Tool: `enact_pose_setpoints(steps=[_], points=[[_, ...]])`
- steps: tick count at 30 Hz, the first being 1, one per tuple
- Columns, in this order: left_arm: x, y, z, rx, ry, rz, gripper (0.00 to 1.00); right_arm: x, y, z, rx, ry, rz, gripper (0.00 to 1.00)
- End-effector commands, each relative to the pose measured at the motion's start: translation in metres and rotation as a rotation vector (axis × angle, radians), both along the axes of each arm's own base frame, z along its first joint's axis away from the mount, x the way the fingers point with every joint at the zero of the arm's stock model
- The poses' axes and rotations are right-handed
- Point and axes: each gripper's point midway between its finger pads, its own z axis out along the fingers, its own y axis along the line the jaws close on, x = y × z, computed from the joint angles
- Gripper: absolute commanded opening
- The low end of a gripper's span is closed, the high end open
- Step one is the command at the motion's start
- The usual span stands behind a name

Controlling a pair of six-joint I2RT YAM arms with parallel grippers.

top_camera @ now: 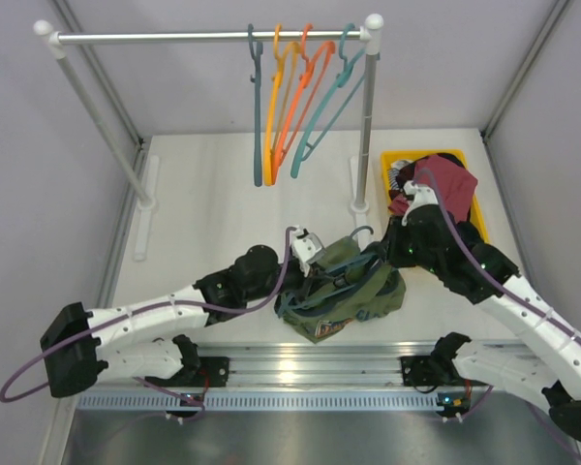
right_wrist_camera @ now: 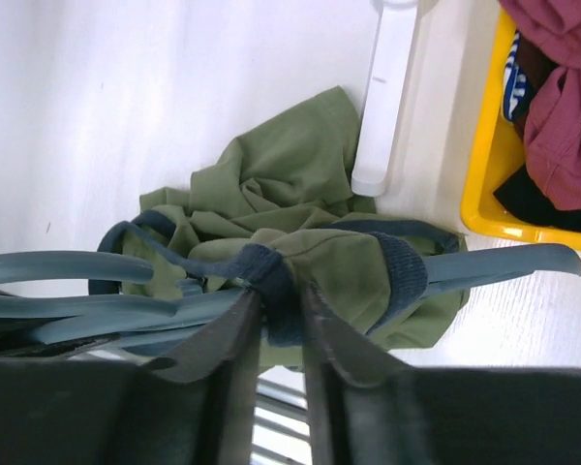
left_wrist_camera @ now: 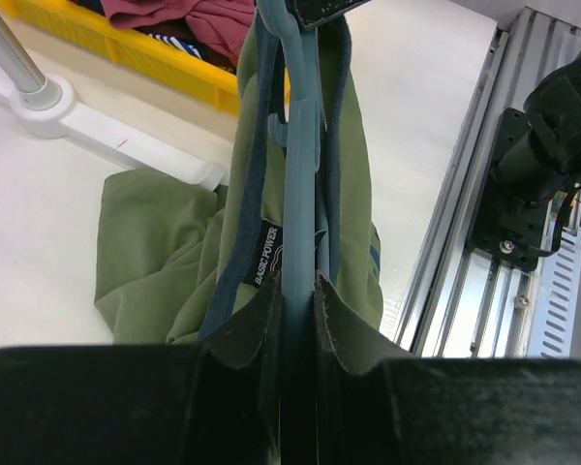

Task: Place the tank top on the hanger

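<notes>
The olive-green tank top (top_camera: 353, 291) lies bunched on the table between my two arms, near the front edge. The slate-teal hanger (left_wrist_camera: 298, 174) runs through it. My left gripper (left_wrist_camera: 298, 291) is shut on the hanger's bar, and green cloth and teal trim hang on both sides of that bar. In the right wrist view one hanger arm (right_wrist_camera: 508, 263) pokes out of a strap of the tank top (right_wrist_camera: 271, 189). My right gripper (right_wrist_camera: 281, 300) has a fold of the dark teal trim between its jaws, which touch it on both sides. From above, the left gripper (top_camera: 310, 254) and the right gripper (top_camera: 392, 250) flank the bundle.
A clothes rack (top_camera: 203, 37) at the back carries several orange and teal hangers (top_camera: 290, 97). Its white foot (right_wrist_camera: 387, 87) lies right behind the top. A yellow bin (top_camera: 395, 165) with a maroon garment (top_camera: 445, 184) stands at the back right. An aluminium rail (top_camera: 300, 358) lines the front edge.
</notes>
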Motion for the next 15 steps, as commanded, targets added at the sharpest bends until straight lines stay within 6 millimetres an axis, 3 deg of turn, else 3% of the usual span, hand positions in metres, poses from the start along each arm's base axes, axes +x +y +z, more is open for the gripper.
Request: enact_pose_setpoints(steps=[1,3,7,11,15], points=[[0.007,-0.013,0.036,-0.139,-0.06,0.011,0.0,0.003,-0.008,0.013,0.033,-0.072,-0.054,0.27],[0.008,-0.015,0.037,-0.144,-0.057,0.009,0.0,0.0,-0.015,0.017,0.046,-0.104,-0.068,0.36],[0.009,-0.019,0.03,-0.12,-0.026,0.011,0.0,-0.004,-0.023,0.029,0.085,-0.183,-0.075,0.42],[0.011,-0.025,0.026,-0.09,0.012,0.0,0.0,-0.011,-0.007,0.045,0.179,-0.285,0.049,0.45],[0.006,-0.033,0.022,-0.078,0.04,-0.041,0.0,-0.007,0.008,0.038,0.175,-0.307,0.119,0.45]])
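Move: The tank top's raised strap, looped over the hanger, is right at the right fingertips, about 1 cm to their left and 1 cm below. The hanger's hook stands some 4 cm ahead of this hand and 5 cm to its left; the rack foot's near end lies about 10 cm ahead, 6 cm left and 18 cm below. From the left hand, which holds the hanger, the strap is about 5 cm ahead, 17 cm right and roughly 1 cm higher. Up and back, first swinging about 2 cm to its right and then starting to return left, the right hand comes free of the tank top's strap, fingers opening wider as it tips up by some 15 degrees. The left hand keeps its pinch on the hanger and pushes it about 2 cm right and 1.5 cm down, farther into the strap loop. ##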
